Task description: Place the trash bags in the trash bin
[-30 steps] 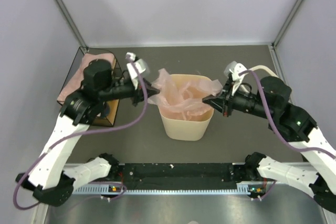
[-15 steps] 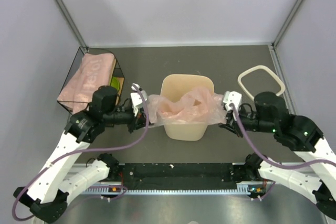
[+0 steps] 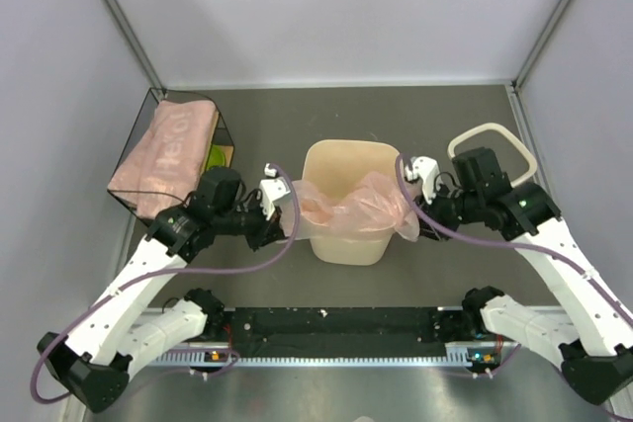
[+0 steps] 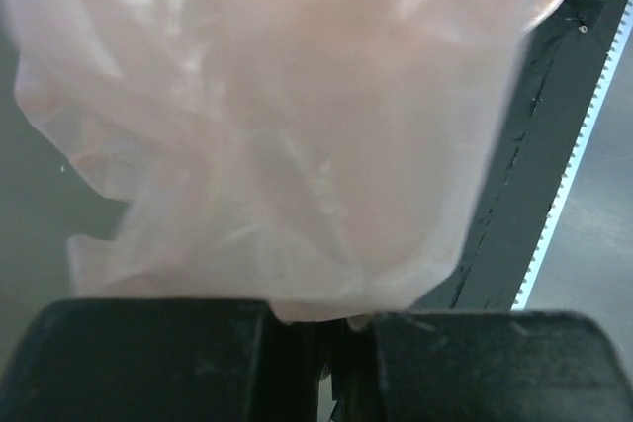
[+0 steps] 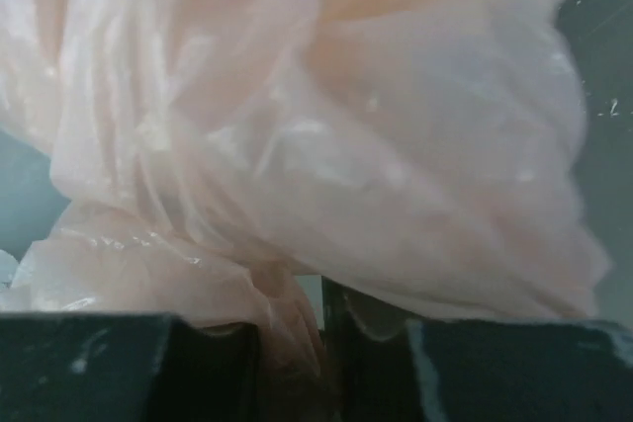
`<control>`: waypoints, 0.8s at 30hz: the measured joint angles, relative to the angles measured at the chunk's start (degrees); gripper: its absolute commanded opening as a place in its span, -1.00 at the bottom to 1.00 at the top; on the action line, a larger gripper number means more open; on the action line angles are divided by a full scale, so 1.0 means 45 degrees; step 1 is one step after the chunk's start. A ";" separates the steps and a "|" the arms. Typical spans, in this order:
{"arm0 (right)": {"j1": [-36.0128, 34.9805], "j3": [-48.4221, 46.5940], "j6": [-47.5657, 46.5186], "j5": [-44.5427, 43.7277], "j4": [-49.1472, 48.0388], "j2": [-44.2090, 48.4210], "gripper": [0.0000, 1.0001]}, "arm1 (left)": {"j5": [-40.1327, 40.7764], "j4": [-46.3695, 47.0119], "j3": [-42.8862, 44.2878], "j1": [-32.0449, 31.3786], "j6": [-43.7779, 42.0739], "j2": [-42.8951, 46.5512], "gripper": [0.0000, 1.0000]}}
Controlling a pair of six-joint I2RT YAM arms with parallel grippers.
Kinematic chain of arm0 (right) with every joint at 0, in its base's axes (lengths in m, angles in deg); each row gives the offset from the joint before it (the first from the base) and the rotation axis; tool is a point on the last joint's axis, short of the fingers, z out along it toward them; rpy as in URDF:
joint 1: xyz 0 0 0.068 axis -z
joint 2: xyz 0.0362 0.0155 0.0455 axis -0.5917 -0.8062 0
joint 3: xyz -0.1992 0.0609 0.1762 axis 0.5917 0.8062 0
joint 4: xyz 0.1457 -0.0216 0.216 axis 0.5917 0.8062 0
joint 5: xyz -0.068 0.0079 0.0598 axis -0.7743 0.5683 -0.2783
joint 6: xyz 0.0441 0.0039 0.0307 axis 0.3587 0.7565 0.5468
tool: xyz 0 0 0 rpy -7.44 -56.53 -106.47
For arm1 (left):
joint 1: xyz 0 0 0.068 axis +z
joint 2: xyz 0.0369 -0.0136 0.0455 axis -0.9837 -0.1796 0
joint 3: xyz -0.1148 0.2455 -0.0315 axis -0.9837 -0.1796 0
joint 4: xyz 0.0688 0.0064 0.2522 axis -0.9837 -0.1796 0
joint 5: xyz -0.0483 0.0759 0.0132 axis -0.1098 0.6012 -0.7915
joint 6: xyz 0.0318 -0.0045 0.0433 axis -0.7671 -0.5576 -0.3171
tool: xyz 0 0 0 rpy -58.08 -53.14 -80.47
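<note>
The cream-beige trash bin (image 3: 349, 246) stands at the table's middle. A pale pink trash bag (image 3: 348, 206) is spread over its mouth and hangs down both sides. My left gripper (image 3: 281, 229) is shut on the bag's left edge, low beside the bin's left wall; the film (image 4: 277, 126) fills the left wrist view. My right gripper (image 3: 416, 221) is shut on the bag's right edge beside the bin's right wall; bunched film (image 5: 297, 145) fills the right wrist view. A folded stack of more pink trash bags (image 3: 164, 150) lies in the wire box.
A dark wire-framed box (image 3: 141, 126) stands at the back left, with something green (image 3: 216, 156) inside it. A cream loop-shaped ring (image 3: 490, 131) lies behind my right arm. A black rail (image 3: 336, 328) runs along the near edge.
Both grippers moved down and toward me, pulling the bag's edges from above the bin's rim down over its left and right walls. The bag now lies lower over the mouth.
</note>
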 measured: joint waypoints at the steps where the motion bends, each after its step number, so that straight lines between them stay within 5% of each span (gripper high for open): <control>1: 0.0476 0.0000 -0.0024 0.0321 0.0049 -0.0165 0.02 | 0.0000 0.0015 0.0000 0.0000 -0.0019 -0.0044 -0.33; 4: 0.1093 -0.0015 -0.0223 0.1190 0.0389 -0.0277 0.62 | -0.0287 -0.0107 0.0010 0.0068 -0.0301 0.0083 0.24; 7: 0.1175 -0.0058 -0.0534 0.1860 0.0719 0.0024 0.87 | -0.0806 -0.0442 0.0141 0.0131 -0.0627 0.0709 0.42; 18: 0.1175 -0.1491 -0.0879 0.2200 0.1481 0.2322 0.98 | -0.1768 -0.1316 0.1948 0.0267 -0.0889 0.2467 0.43; 24: 0.1180 -0.1967 -0.0661 0.0719 0.1588 0.2739 0.96 | -0.0806 -0.1404 0.3201 0.0272 -0.0971 0.2302 0.46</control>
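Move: The pink trash bag lies across the bin's near rim, one end pinched in each hand. The bin's middle is about 16 cm to the right of the left hand, 10 cm ahead and 10 cm lower; from the right hand it is about 15 cm left, equally far ahead and below. The wire basket stands some 27 cm left of the left hand and 22 cm ahead, the cream lid some 20 cm right of the right hand and 23 cm ahead, both lower. The bag's two ends are let go at either side of the bin: both grippers spread, the left to about three quarters, the right fully, and back off some 4 cm towards the bases. The hands then mainly climb away from the bin, the left by about 12 cm and the right by 7 cm, fingers tipping up 15 to 20 degrees, the right hand easing slightly rightward. ##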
